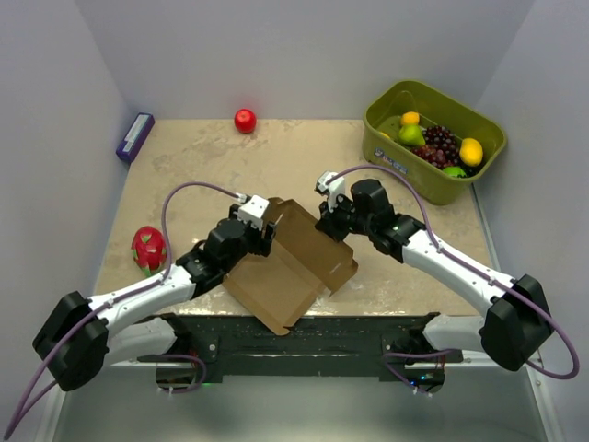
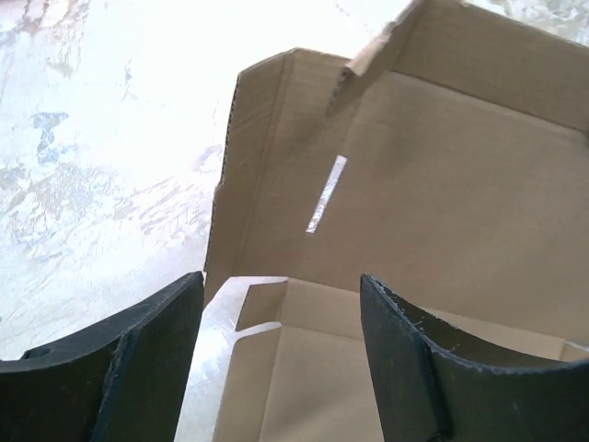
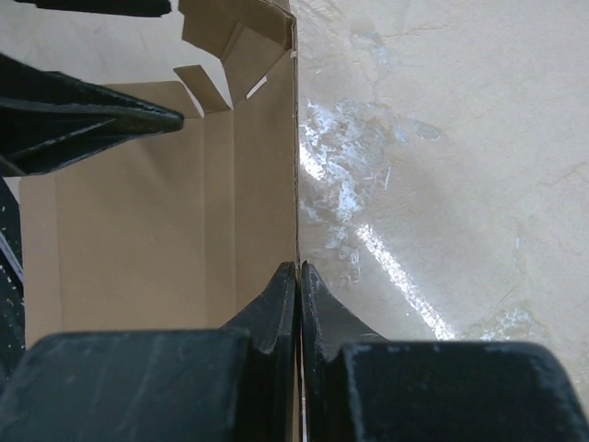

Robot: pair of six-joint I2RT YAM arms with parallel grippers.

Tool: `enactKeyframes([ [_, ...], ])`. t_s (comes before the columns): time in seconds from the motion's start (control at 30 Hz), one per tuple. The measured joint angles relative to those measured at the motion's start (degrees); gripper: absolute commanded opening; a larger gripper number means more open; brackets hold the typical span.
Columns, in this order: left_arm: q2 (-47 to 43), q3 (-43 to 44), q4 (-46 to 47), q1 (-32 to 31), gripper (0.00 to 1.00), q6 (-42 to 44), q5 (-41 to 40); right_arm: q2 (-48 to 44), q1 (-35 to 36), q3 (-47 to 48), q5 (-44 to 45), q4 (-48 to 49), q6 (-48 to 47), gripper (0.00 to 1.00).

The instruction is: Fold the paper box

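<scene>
The paper box (image 1: pixel 294 267), plain brown cardboard, lies partly folded at the table's near middle with its walls and flaps raised. My left gripper (image 1: pixel 261 232) hovers over its left rear corner. In the left wrist view the left gripper (image 2: pixel 281 285) is open, and between its fingers I see only the box's floor and inner wall (image 2: pixel 442 184). My right gripper (image 1: pixel 329 221) is at the box's right side. In the right wrist view the right gripper (image 3: pixel 299 269) is shut on the thin upright edge of the box wall (image 3: pixel 267 166). A left finger (image 3: pixel 92 115) shows beyond it.
An olive-green bin (image 1: pixel 414 175) of mixed fruit stands at the back right. A red apple (image 1: pixel 245 121) sits at the back middle and a purple box (image 1: pixel 135 136) at the back left. A dragon fruit (image 1: pixel 148 247) lies at the left edge.
</scene>
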Motion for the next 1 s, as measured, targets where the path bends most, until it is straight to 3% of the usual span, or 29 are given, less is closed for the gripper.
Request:
enactKeyframes([
  [0.47,7.87,0.04,0.22,1.66,0.63,-0.17,-4.70,0.04,0.00,0.17,-2.91,-0.59,-0.44,0.03],
  [0.77,9.70,0.04,-0.04,1.66,0.45,-1.22,-6.01,0.74,-0.04,0.42,-3.02,-0.74,-0.57,0.03],
  [1.0,9.75,0.04,-0.11,1.66,0.38,-3.10,-4.39,1.79,-0.09,0.72,-2.99,-0.76,-0.74,0.02],
])
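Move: The left hand, open, has the small corner tab at the paper box's fold about 2 cm ahead, level sideways and some 5 cm below. The white slot in the raised panel lies roughly 5 cm ahead, 3 cm right and 2 cm below; the red fruit is about 28 cm left, 2 cm back and 9 cm below. From the right hand, pinching the panel's edge, the tab is some 14 cm left, 1 cm back and 8 cm below. Left sinks about 5 cm, drifting left, fingers narrowing around the box's corner tab; right keeps pinching the edge. ##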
